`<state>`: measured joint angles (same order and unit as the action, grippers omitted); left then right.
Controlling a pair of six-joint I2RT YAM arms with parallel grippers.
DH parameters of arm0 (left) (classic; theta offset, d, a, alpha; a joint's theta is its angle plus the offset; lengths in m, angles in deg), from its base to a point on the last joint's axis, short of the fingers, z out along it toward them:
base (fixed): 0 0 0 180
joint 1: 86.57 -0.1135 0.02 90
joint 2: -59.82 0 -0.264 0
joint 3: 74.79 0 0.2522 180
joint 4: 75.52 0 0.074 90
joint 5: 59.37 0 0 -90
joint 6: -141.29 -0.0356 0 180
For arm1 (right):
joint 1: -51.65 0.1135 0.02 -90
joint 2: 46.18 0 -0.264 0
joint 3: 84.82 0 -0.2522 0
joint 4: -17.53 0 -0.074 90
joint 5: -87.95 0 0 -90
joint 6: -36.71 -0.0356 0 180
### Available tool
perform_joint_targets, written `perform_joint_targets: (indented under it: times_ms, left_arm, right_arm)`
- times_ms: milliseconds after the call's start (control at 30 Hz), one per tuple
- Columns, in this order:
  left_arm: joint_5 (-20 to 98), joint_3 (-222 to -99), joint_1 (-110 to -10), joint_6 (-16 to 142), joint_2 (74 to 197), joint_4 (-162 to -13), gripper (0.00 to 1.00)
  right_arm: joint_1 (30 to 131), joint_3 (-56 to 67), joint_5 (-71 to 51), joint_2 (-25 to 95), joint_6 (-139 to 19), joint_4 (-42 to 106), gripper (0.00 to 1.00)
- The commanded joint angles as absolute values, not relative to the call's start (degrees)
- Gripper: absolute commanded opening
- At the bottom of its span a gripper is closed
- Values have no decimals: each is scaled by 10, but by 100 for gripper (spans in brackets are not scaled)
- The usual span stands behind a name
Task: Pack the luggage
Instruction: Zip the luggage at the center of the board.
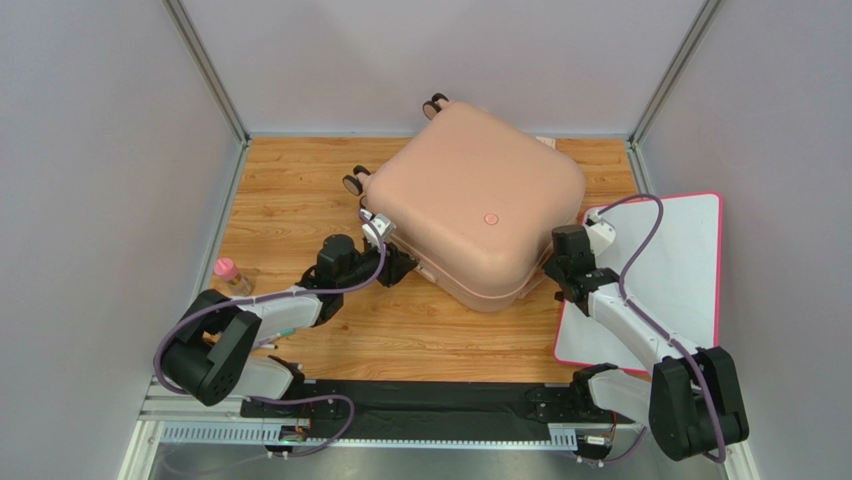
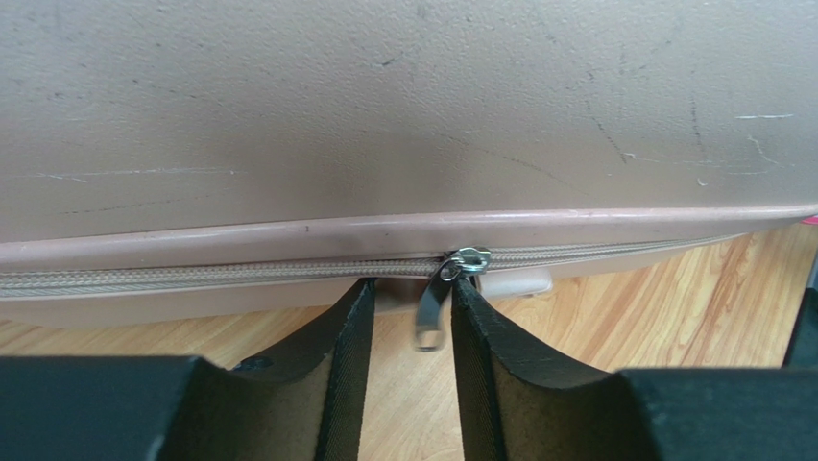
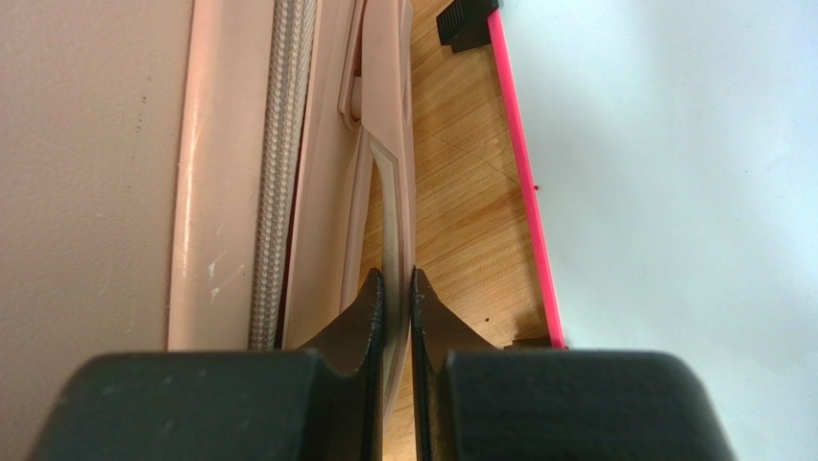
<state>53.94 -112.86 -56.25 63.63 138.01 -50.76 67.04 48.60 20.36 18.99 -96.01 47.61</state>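
Observation:
The luggage (image 1: 470, 205) is a pale pink hard-shell suitcase lying closed on the wooden table, wheels toward the back left. My left gripper (image 1: 405, 265) is at its near left side. In the left wrist view the shell (image 2: 384, 115) fills the top, and the left gripper (image 2: 413, 285) stands open round the metal zipper pull (image 2: 434, 307). The pull hangs from the slider (image 2: 468, 259) and rests against the right finger. My right gripper (image 1: 553, 265) is at the suitcase's right side. In the right wrist view this gripper (image 3: 396, 279) is shut on the thin pink side handle (image 3: 389, 182).
A flat white board with a pink rim (image 1: 670, 270) lies right of the suitcase, under the right arm. A small pink-capped bottle (image 1: 232, 275) stands at the table's left edge. Caster wheels (image 1: 355, 182) stick out at the back left. Grey walls enclose the table.

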Motion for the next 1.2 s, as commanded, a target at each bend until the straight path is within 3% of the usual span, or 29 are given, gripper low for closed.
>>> perform_joint_targets:
  times_ms: [0, 133, 267, 333, 800, 1167]
  left_arm:
    - [536, -1156, -545, 631, 1394, -478, 39]
    - [513, -1160, -532, 636, 1395, -474, 31]
    - [494, -1159, -529, 647, 1396, -468, 6]
    - [480, -1156, -529, 651, 1393, -468, 0]
    - [254, -1131, -532, 703, 1321, -592, 0]
    - [235, -1126, -562, 734, 1309, -598, 0]
  right_arm:
    - [671, 507, 189, 199, -947, 505, 0]
    - [672, 508, 189, 202, -949, 503, 0]
    - [671, 511, 188, 202, -950, 502, 0]
    - [671, 512, 191, 199, -950, 504, 0]
    - [649, 521, 228, 179, -986, 534, 0]
    - [643, 517, 253, 187, -1000, 545, 0]
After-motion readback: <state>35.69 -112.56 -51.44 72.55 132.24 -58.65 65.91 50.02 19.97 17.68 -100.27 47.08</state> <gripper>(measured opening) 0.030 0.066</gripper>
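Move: Between the open left fingertips hangs the zipper pull tab, about 1 cm ahead and 1 cm to the right, level with them. The suitcase's pale latch sits some 4 cm to this hand's right, 1 cm back and 2 cm lower; the near pair of wheels is roughly 16 cm ahead and 10 cm left, at about the same height. For the right hand, already gripping the suitcase's side handle, the tab lies about 30 cm left, level fore and aft, some 4 cm higher. Closing on the hanging pull tab, the left fingers pinch it between their tips while the hand barely shifts; then, keeping the pinch, the hand draws about 2 cm to the left along the zipper edge and swings some 15 degrees counter-clockwise. The right hand stays put, still shut on the side handle, turning only slightly. ##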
